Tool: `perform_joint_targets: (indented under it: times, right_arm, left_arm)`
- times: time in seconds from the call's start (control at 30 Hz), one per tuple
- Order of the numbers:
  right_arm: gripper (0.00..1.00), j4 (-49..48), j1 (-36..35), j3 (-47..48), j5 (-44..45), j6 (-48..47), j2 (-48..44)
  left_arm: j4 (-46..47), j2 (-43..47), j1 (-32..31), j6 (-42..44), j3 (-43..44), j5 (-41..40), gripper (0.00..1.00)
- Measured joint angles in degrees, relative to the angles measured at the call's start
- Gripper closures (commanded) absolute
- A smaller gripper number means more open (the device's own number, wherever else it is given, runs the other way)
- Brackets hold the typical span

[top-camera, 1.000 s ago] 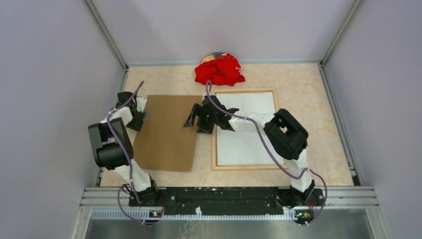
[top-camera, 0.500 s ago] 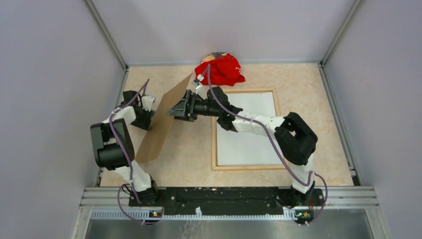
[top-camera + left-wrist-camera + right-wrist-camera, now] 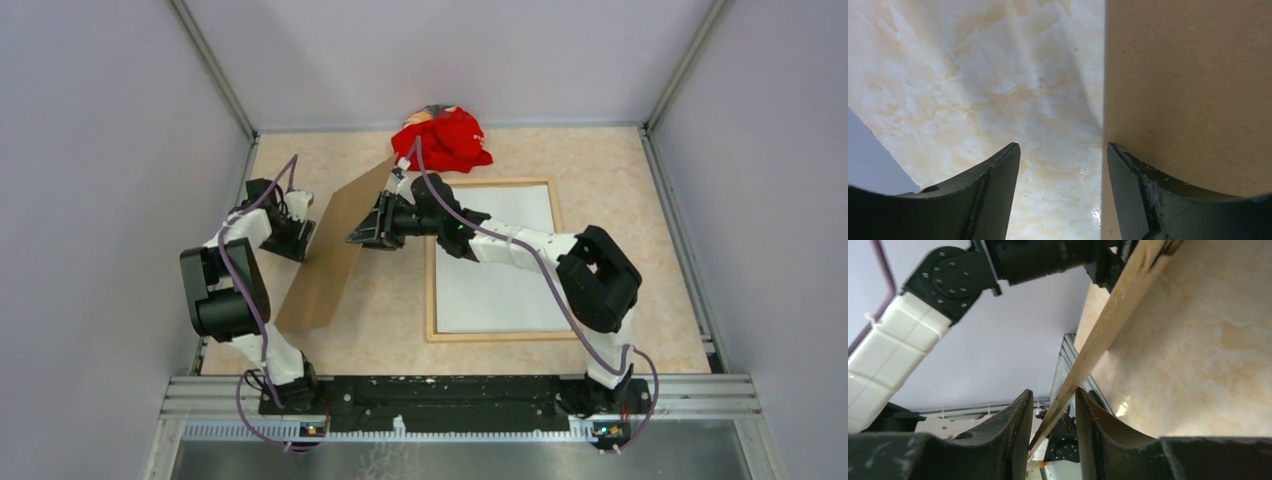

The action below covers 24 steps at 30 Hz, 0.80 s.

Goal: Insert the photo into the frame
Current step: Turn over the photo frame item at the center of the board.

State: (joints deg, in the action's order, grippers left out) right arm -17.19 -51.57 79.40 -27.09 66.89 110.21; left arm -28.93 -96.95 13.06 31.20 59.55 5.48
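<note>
The light-wood frame (image 3: pixel 431 300) lies flat right of centre, a plain white panel (image 3: pixel 495 280) filling it. The photo is out of view. The brown backing board (image 3: pixel 330 250) stands tilted, its right edge raised and its left edge on the table. My right gripper (image 3: pixel 362 228) grips that raised edge; in the right wrist view the board's edge (image 3: pixel 1128 290) runs slantwise between my right gripper's (image 3: pixel 1054 405) fingers, touching both. My left gripper (image 3: pixel 300 235) sits open at the board's low left side. In its wrist view the board (image 3: pixel 1188 90) lies under the right finger, with bare table between my left gripper's (image 3: pixel 1063 147) jaws.
A crumpled red cloth (image 3: pixel 440 138) lies at the back edge, just behind the frame. Grey walls close in the marbled table (image 3: pixel 620 180) on three sides. The left arm's links (image 3: pixel 948 285) hang close beyond the raised board.
The board, flat a second ago, has been tipped up by its right edge. The right jaws have narrowed onto that edge; the left jaws have widened slightly.
</note>
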Motion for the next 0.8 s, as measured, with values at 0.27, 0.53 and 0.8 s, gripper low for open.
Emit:
perform_joint_targets:
  times: [0.27, 0.53, 0.8]
  right_arm:
    - [1.00, 15.9, 0.9, 0.2, 4.7, -1.7, -1.9]
    - [1.00, 22.3, 4.2, -0.4, 6.2, -1.8, -1.7]
    - [1.00, 24.6, 11.9, 2.1, 3.2, -1.2, -1.7]
  left_arm:
    - [-3.2, 1.1, -1.0, 0.1, 3.7, 1.8, 0.13]
    - [-10.7, 5.0, -3.1, 1.5, 14.1, 12.9, 0.02]
    - [-16.9, 21.5, -3.8, 15.1, 18.0, 30.4, 0.01]
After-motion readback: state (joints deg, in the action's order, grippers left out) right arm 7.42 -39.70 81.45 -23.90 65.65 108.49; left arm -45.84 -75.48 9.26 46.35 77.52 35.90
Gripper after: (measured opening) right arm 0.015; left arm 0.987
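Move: The brown board stands propped on its low left edge, right edge raised. From the right hand, at that raised edge, its middle is about 7 cm left, 2 cm back and 9 cm lower. The wooden frame's middle lies some 29 cm right and 5 cm back of this hand, 20 cm below; the red cloth 16 cm right and 21 cm ahead, 19 cm below. From the left hand, the board's middle is 8 cm right, level fore-and-aft, about 9 cm higher. The board's raised edge is pinched by the right hand, whose fingers, already around it, close fully as the hand sinks about 6 cm and rolls some 15–20 degrees, left side dropping. Then it carries the edge right and forward, towards the frame and the red cloth. Meanwhile the left hand leaves the low edge, opening wide and rising over 20 cm while swinging right, pitching fingers up and turning clockwise. ##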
